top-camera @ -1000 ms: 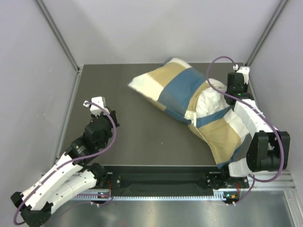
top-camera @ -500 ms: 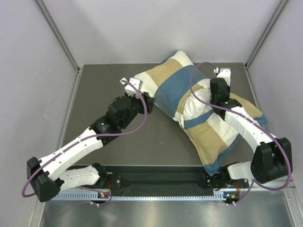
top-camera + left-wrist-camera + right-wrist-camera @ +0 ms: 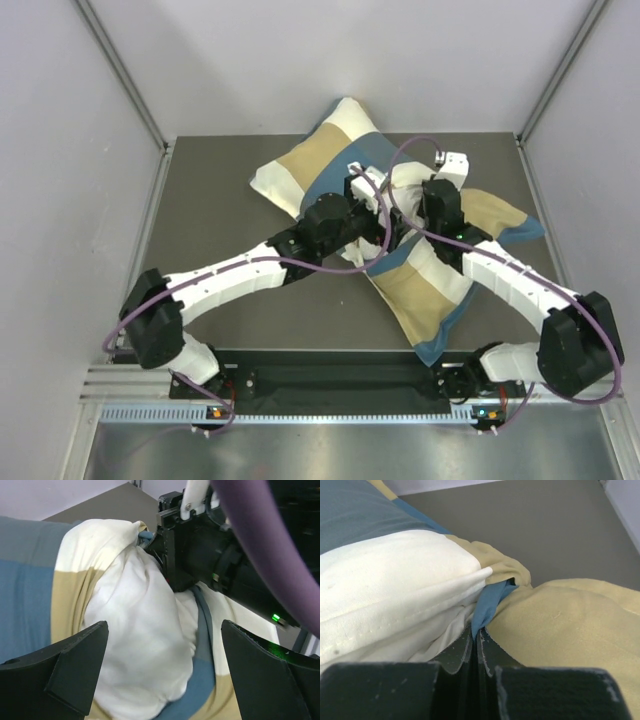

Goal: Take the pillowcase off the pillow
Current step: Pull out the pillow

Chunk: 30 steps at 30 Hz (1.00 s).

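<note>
The pillowcase (image 3: 318,160), in blue, tan and cream stripes, lies across the back middle of the table and still covers most of the pillow. The white pillow (image 3: 142,630) bulges out of the case's opening. My left gripper (image 3: 164,625) is open wide, one finger on each side of that white bulge and neither touching it. My right gripper (image 3: 477,636) is shut on the blue edge (image 3: 490,602) of the pillowcase, right beside the pillow's seam. The two grippers meet at the opening, the right gripper's black body (image 3: 210,555) just beyond the left one.
The dark table (image 3: 220,250) is walled in by grey panels on the left, back and right. Purple cables (image 3: 410,150) loop over both wrists above the pillow. The tan, blue-edged end of the case (image 3: 430,320) trails toward the near edge.
My left arm swung from the table's left side over to the pillow and opened. The right gripper shut on the blue edge. Pillow and case shifted left and turned.
</note>
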Motion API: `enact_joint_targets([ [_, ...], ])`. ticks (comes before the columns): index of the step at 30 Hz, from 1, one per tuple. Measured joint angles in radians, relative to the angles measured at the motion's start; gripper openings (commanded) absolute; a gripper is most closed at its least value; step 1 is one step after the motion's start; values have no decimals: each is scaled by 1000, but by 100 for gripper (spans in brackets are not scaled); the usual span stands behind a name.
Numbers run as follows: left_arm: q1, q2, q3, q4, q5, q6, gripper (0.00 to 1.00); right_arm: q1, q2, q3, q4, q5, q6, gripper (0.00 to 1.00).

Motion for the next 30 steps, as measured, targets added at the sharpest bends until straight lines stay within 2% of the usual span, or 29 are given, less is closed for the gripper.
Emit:
enact_joint_targets([
  [11, -8, 244, 142, 16, -5, 51, 99, 16, -172, -113, 27, -64, 109, 0],
  [13, -12, 254, 147, 17, -1, 51, 95, 16, -185, -119, 17, -64, 115, 0],
  [15, -16, 257, 149, 12, -1, 51, 87, 16, -200, -127, 11, -64, 123, 0],
  [16, -21, 262, 154, 10, 2, 50, 71, 16, -209, -131, 8, -63, 128, 0],
  [18, -29, 270, 160, 9, 21, 40, 50, 16, -217, -132, 1, -61, 138, 0],
  [19, -36, 274, 165, 8, 23, 37, 29, 16, -219, -132, -5, -56, 143, 0],
  [21, -44, 290, 168, 1, -5, 49, 3, 16, -233, -137, -22, -51, 152, 0],
  [22, -40, 304, 171, 6, -13, 53, 0, 20, -246, -139, -37, -60, 156, 0],
  [30, -32, 386, 229, -2, -71, 24, 0, 58, -329, -159, -134, -60, 164, 0],
])
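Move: The bunched white pillow lies some 9 cm below the open left hand, about 7 cm to its right and 4 cm ahead. The pillowcase's blue edge, already gripped by the right hand, is roughly 9 cm ahead of the left hand, 9 cm to its right and 3 cm lower. From the right hand the white pillow lies about 5 cm back, 2 cm left and 6 cm below. Left hand sinks rightward some 9 cm, pinching the white pillow, while the right pulls the blue edge back. ##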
